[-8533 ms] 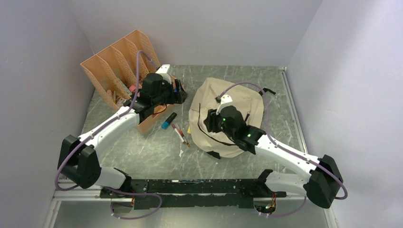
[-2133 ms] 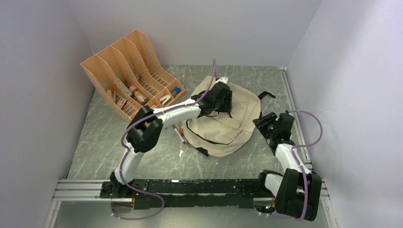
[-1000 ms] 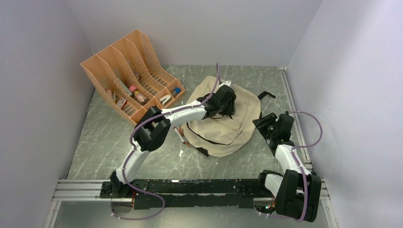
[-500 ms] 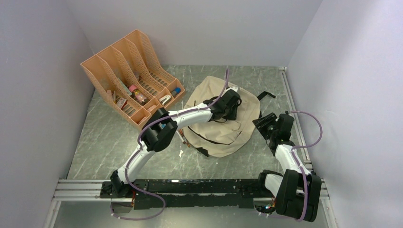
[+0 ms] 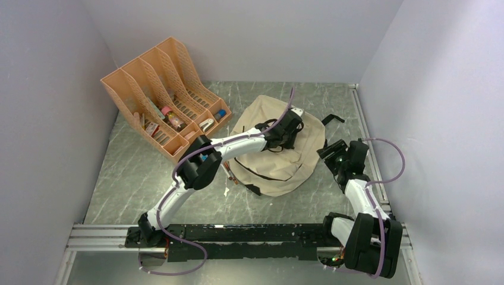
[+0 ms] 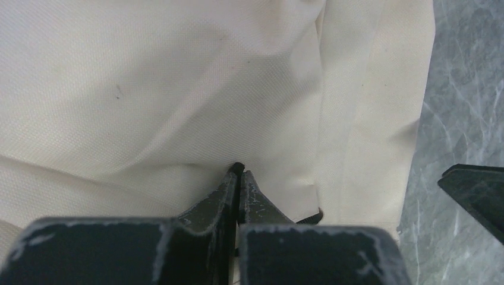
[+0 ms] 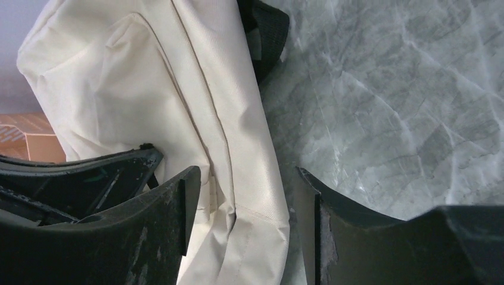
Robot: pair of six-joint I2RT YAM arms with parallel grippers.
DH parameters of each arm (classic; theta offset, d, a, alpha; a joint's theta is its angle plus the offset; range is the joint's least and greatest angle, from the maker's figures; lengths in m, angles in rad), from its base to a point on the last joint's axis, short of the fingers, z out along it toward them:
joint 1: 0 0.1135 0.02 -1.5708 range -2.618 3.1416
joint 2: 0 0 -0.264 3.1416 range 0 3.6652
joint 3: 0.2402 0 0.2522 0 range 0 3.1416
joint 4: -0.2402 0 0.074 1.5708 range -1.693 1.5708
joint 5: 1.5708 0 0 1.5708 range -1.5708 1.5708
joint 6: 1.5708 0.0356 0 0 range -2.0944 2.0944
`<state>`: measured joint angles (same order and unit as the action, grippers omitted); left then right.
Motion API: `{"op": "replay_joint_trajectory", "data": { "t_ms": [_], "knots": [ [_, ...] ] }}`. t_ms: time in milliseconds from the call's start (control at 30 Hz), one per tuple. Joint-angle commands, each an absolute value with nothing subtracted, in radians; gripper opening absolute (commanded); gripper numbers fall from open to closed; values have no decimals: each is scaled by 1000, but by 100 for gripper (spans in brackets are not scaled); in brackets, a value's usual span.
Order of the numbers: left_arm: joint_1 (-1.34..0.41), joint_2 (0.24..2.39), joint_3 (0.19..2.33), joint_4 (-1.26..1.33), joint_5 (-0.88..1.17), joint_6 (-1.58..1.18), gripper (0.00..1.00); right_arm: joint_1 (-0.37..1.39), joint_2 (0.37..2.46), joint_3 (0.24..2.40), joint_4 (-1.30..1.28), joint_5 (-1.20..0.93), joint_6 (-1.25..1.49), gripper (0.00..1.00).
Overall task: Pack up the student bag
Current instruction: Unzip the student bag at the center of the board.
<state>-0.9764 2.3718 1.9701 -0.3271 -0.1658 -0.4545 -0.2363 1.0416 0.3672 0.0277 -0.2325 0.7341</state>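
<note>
The student bag (image 5: 267, 169), cream fabric with black zipper lines, lies flat in the middle of the table. My left gripper (image 5: 290, 135) rests on its upper right part. In the left wrist view the left gripper (image 6: 238, 172) is shut, and a small black tab of the bag (image 6: 148, 89) is pinched at its fingertips. My right gripper (image 5: 328, 154) stands open at the bag's right edge. In the right wrist view the right gripper (image 7: 243, 199) straddles that edge of the bag (image 7: 148, 77), with fabric between the two fingers and grey table beside it.
An orange file organizer (image 5: 157, 89) holding several small items stands at the back left. Pens (image 5: 226, 169) and a white scrap (image 5: 226, 191) lie left of the bag. A black strap (image 5: 333, 119) sticks out at its back right. Walls close in on three sides.
My left gripper slid to the right across the bag and shut on the black tab. My right gripper's jaws opened slightly wider while the arm moved right and down.
</note>
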Motion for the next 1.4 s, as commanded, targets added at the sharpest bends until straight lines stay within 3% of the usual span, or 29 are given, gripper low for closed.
{"op": "replay_joint_trajectory", "data": {
  "t_ms": [0, 233, 433, 633, 1067, 1367],
  "knots": [
    [-968, 2319, 2005, -317, -202, -352, 5, -239, 1021, 444, -69, -175, 712, 63],
    [-952, 2266, 1982, -298, -200, -333, 5, -228, 1020, 564, -196, -66, 717, 66],
    [-938, 2227, 1934, -267, -190, -354, 5, -161, 1046, 564, -102, -256, 809, 64],
    [-937, 2198, 1912, -246, -190, -359, 5, -125, 1063, 530, -43, -312, 933, 62],
    [-936, 2190, 1897, -244, -183, -365, 5, -69, 1260, 472, 165, -463, 1050, 68],
    [-936, 2191, 1897, -246, -182, -364, 5, -42, 1292, 468, 190, -485, 1039, 61]
  ]
}}
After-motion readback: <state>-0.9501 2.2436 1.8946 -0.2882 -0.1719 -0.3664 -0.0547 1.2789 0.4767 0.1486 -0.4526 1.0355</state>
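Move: The left fingers already pinch the zipper pull; the zip end lies about 2 cm back and 3 cm right of them, roughly 2 cm lower. From the right hand that zip end is some 9 cm left, 3 cm ahead and 2 cm below. The bag's middle is about 18 cm to the right hand's left and 3 cm ahead; the black strap lies 13 cm ahead of that hand, 3 cm right, some 5 cm down. Keep the zipper pull shut in the left gripper and draw it up about 5 cm, easing slightly left and forward, then hold it there. Meanwhile swing the right gripper up over the bag's edge and some 9 cm left, a little forward, sinking again to the zip end beside the left fingertips; roll its left side up about 20 degrees and leave its fingers open. ##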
